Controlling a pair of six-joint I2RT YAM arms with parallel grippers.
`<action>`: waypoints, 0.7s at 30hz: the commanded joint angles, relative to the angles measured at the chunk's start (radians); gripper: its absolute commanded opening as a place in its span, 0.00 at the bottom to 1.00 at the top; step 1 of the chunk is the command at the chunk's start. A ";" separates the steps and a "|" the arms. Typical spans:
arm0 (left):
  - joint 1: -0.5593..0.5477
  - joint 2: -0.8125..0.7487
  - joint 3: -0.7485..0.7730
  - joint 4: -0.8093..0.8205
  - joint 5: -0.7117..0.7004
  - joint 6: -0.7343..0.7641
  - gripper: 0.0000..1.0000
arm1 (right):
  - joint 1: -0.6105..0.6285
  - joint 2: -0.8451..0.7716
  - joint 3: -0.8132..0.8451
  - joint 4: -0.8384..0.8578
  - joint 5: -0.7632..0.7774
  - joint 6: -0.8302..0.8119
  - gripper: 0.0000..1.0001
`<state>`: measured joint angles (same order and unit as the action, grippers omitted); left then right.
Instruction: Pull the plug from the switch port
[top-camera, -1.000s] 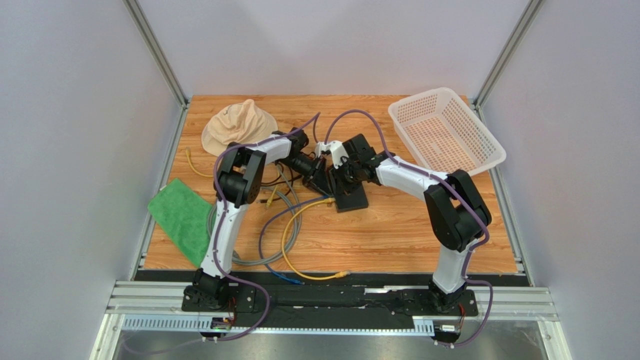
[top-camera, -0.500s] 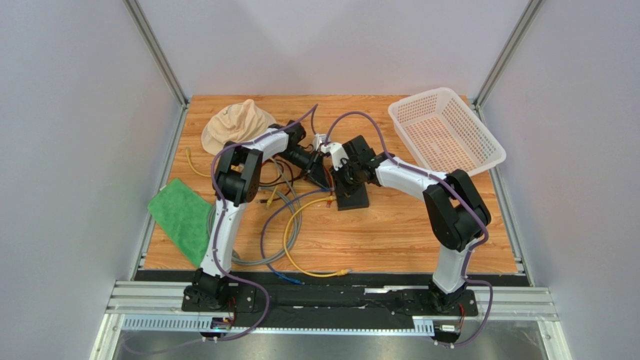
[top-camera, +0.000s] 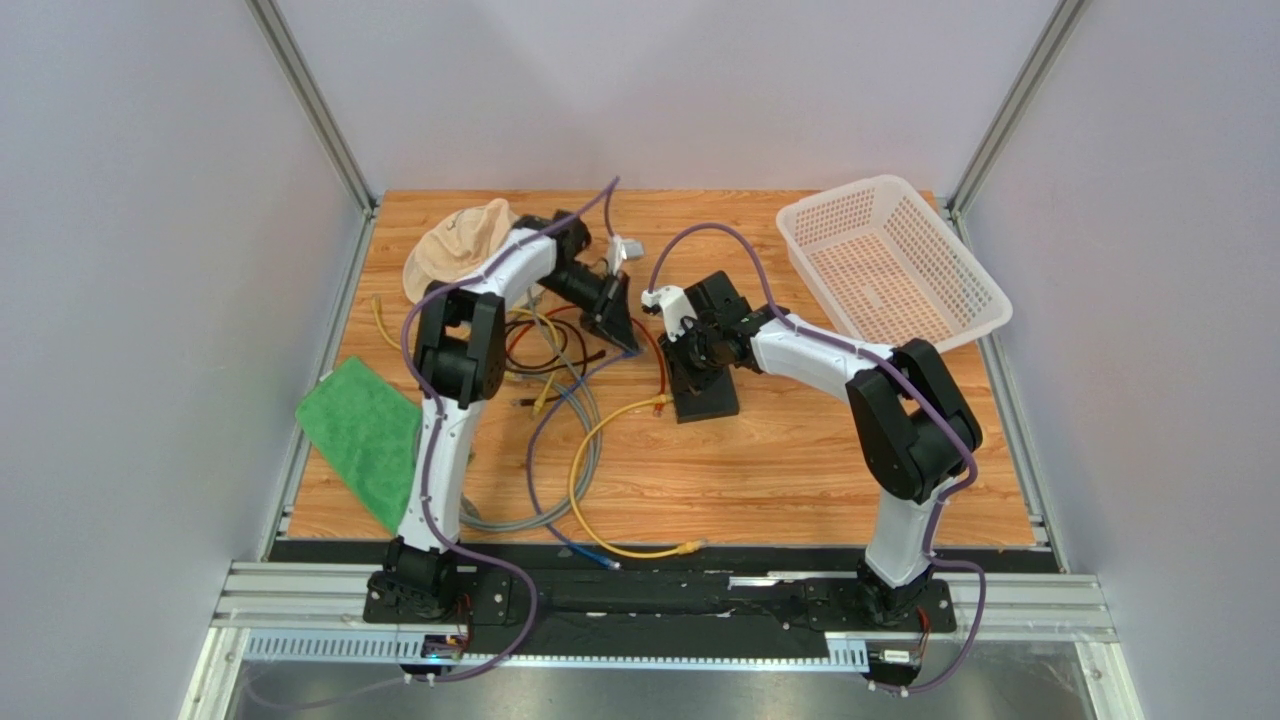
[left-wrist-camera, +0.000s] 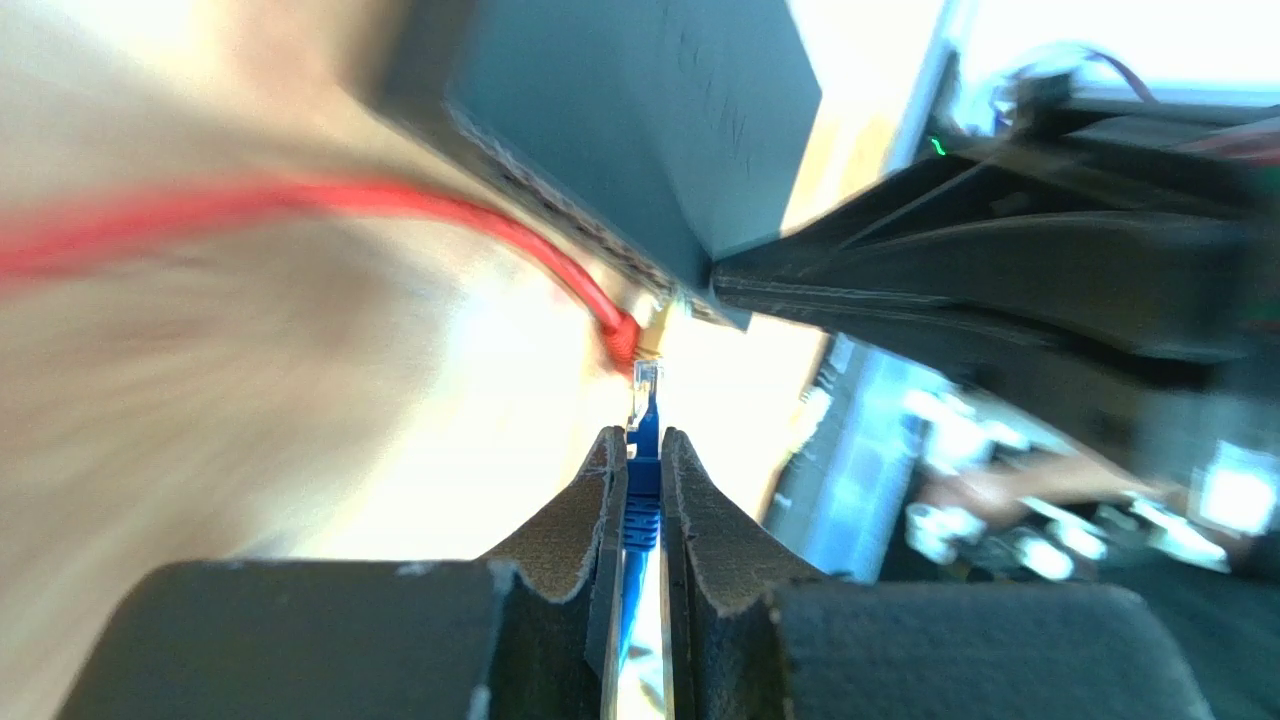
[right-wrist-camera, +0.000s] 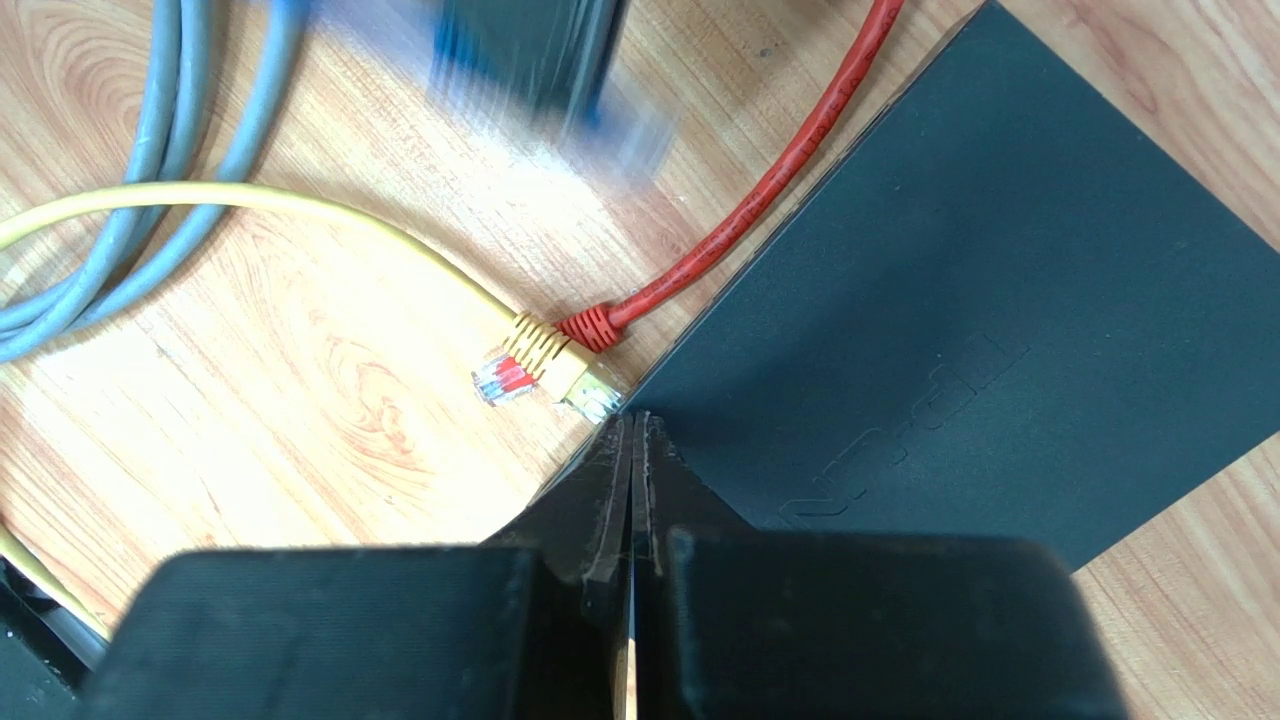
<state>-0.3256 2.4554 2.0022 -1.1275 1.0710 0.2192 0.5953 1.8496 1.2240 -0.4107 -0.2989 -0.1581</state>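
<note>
The switch (top-camera: 706, 396) is a flat black box on the wooden table, also in the left wrist view (left-wrist-camera: 646, 135) and right wrist view (right-wrist-camera: 962, 300). My left gripper (top-camera: 619, 327) is shut on a blue plug (left-wrist-camera: 643, 480). Its clear tip (left-wrist-camera: 646, 383) is free in the air, a short way off the switch's port side. A red cable (right-wrist-camera: 751, 195) lies with its plug loose beside the switch. My right gripper (right-wrist-camera: 634, 428) is shut and empty, its tips at the switch's edge. A loose yellow plug (right-wrist-camera: 541, 368) lies beside that edge.
A white basket (top-camera: 894, 263) stands at the back right. A beige hat (top-camera: 458, 240) lies at the back left and a green cloth (top-camera: 361, 435) at the left edge. Grey cables (top-camera: 564, 435) and a yellow cable (top-camera: 579, 480) loop over the table's middle.
My left gripper has pulled back and to the left, away from the switch, with the blue plug in it, and the cable has followed. The right gripper has stayed on the switch.
</note>
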 joint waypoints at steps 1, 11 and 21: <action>0.134 -0.087 0.226 -0.058 -0.126 0.077 0.00 | 0.008 0.031 -0.023 -0.068 0.047 -0.026 0.00; 0.241 -0.073 0.464 0.135 -0.700 0.094 0.27 | 0.006 0.034 0.023 -0.077 0.099 -0.050 0.00; 0.117 -0.412 0.229 0.363 -0.636 -0.047 0.67 | -0.018 -0.098 0.069 -0.073 0.337 -0.070 0.00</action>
<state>-0.1196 2.3531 2.4199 -0.9916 0.4290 0.2317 0.5995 1.8462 1.2579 -0.4633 -0.1234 -0.1967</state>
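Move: The left hand already has the blue plug, out of the switch, between its fingers. It heads for open table beside the hat, whose middle is about 16 cm ahead, 27 cm to the left and 4 cm lower. The cable pile is 15 cm left, level, 5 cm down; the switch is 4 cm back, 9 cm right, 4 cm down. From the right hand, directly over the switch, the blue plug is about 4 cm ahead, 8 cm left and 2 cm up. Fast forward and left goes the left hand, some 19 cm out and 18 cm over, away from the switch and towards the hat, rising about 10 cm in all and ending with a short swing back to the right. The wrist turns some 55 degrees so the fingers point more downward, and late on they open wide, letting go of the blue cable. The right hand, still shut, tilts and shifts about 3 cm right and forward over the switch. ##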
